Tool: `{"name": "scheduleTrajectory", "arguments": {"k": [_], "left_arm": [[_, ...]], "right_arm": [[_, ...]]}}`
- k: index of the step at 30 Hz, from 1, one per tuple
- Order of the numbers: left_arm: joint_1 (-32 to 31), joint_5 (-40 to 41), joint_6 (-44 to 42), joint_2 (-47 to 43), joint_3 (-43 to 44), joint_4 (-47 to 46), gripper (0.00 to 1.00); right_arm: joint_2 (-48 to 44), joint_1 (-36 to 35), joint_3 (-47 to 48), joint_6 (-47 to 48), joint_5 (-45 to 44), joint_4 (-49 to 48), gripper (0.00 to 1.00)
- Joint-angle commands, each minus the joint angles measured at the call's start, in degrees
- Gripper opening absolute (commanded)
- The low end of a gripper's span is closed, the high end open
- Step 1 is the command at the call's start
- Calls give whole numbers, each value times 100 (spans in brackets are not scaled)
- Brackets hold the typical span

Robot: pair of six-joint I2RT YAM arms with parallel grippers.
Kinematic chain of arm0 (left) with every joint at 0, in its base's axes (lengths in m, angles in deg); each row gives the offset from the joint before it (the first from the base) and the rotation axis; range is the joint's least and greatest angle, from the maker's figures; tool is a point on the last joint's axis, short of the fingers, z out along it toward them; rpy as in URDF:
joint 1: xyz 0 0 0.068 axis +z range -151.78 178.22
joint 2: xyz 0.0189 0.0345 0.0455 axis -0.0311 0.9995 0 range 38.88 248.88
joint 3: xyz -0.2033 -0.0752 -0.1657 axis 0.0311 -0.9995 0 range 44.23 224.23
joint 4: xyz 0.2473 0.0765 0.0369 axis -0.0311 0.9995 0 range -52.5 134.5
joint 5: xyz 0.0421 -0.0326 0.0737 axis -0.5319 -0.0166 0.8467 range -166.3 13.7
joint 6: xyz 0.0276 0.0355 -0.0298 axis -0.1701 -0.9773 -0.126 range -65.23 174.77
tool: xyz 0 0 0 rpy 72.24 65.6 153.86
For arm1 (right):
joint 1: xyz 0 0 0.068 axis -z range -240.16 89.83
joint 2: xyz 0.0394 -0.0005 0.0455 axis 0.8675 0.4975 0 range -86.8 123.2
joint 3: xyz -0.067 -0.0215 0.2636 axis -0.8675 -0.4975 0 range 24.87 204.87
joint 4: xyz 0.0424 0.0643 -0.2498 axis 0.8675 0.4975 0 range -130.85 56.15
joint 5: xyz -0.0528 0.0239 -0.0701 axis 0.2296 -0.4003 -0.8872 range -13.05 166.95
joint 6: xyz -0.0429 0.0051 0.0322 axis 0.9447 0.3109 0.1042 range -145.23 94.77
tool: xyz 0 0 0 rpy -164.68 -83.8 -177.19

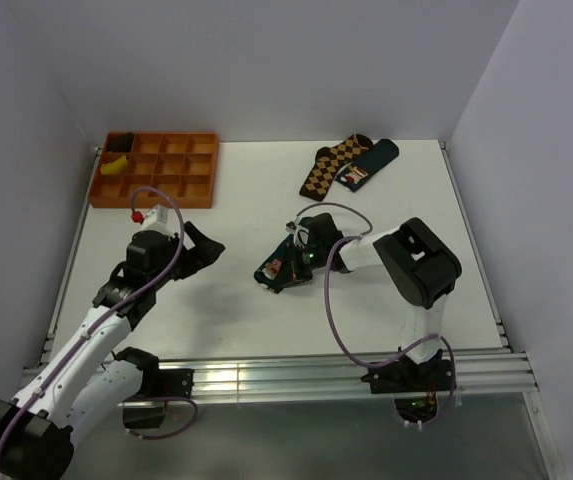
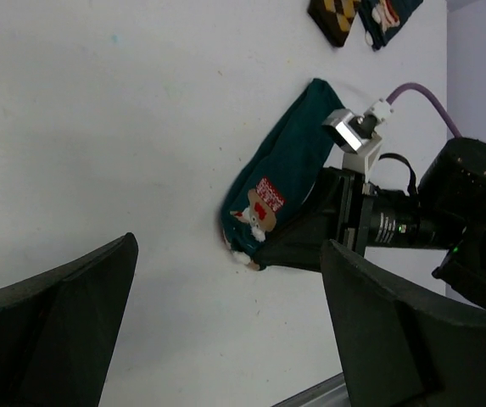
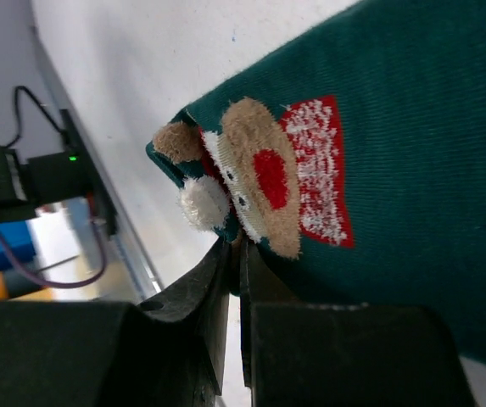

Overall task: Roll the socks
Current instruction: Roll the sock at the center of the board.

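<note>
One dark teal sock [image 1: 284,262] with a red, white and brown cartoon patch lies mid-table; it also shows in the left wrist view [image 2: 283,174] and the right wrist view [image 3: 404,119]. My right gripper [image 1: 278,272] is shut on this sock's edge beside the patch [image 3: 241,251]. My left gripper [image 1: 202,250] is open and empty, a little to the sock's left, its fingers [image 2: 56,322] spread wide above bare table. The second teal sock [image 1: 368,164] lies flat at the back right.
A brown checkered sock [image 1: 331,165] lies touching the second teal sock. An orange compartment tray [image 1: 156,170] stands at the back left with a yellow item [image 1: 116,165] in one cell. Walls close off the left, back and right.
</note>
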Motion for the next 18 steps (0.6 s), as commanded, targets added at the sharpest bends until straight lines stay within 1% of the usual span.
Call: {"name": "scheduleTrajectory", "arguments": {"k": [1,5,7,8,10,11,14,16,18], "left_arm": [[-312,187,405,304,-225,-678,94],[-944,688,634,839,-234,-899,85],[-1112,933,739,1016,-217,-995,79],[-1243,978,844,1103,-208,-1144,71],[-1341,1119,994,1393,-182,-1259,61],[-1437,1137,1134,1499,-173,-1329,53],[-1683,1312,1424,1999,-173,-1689,51],[-1815,1418,1626,2176,-181,-1804,51],[-2017,1593,1732,2404,-208,-1918,45]], "right_arm": [[291,113,92,-415,409,-75,0],[458,192,285,-442,479,119,0],[519,201,329,-407,462,250,0],[537,210,382,-372,444,303,0],[555,219,391,-328,418,383,0],[555,228,391,-310,409,392,0],[537,254,365,-319,418,374,0],[537,263,365,-310,418,383,0],[520,263,365,-310,418,392,0]]}}
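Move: The bear-face end of the sock, which the right fingers already pinch, lies about 13 cm to the left hand's right, a centimetre back and some 15 cm below. Also counted from the left hand, the checkered sock is roughly 32 cm ahead and 32 cm right, and the compartment tray about 32 cm ahead and 21 cm left, both some 17 cm lower. For the right hand the sock end is right at its fingers, about 2 cm left and 1 cm ahead. Down and to the right in one slant, about 8 cm each way, the left hand comes in towards the bear-face end of the sock, tipping its fingers some 10 degrees further down and closing them from nearly wide open to about half, still empty. The right hand stays in place with its pinch on the sock, only turning slightly at the start. ##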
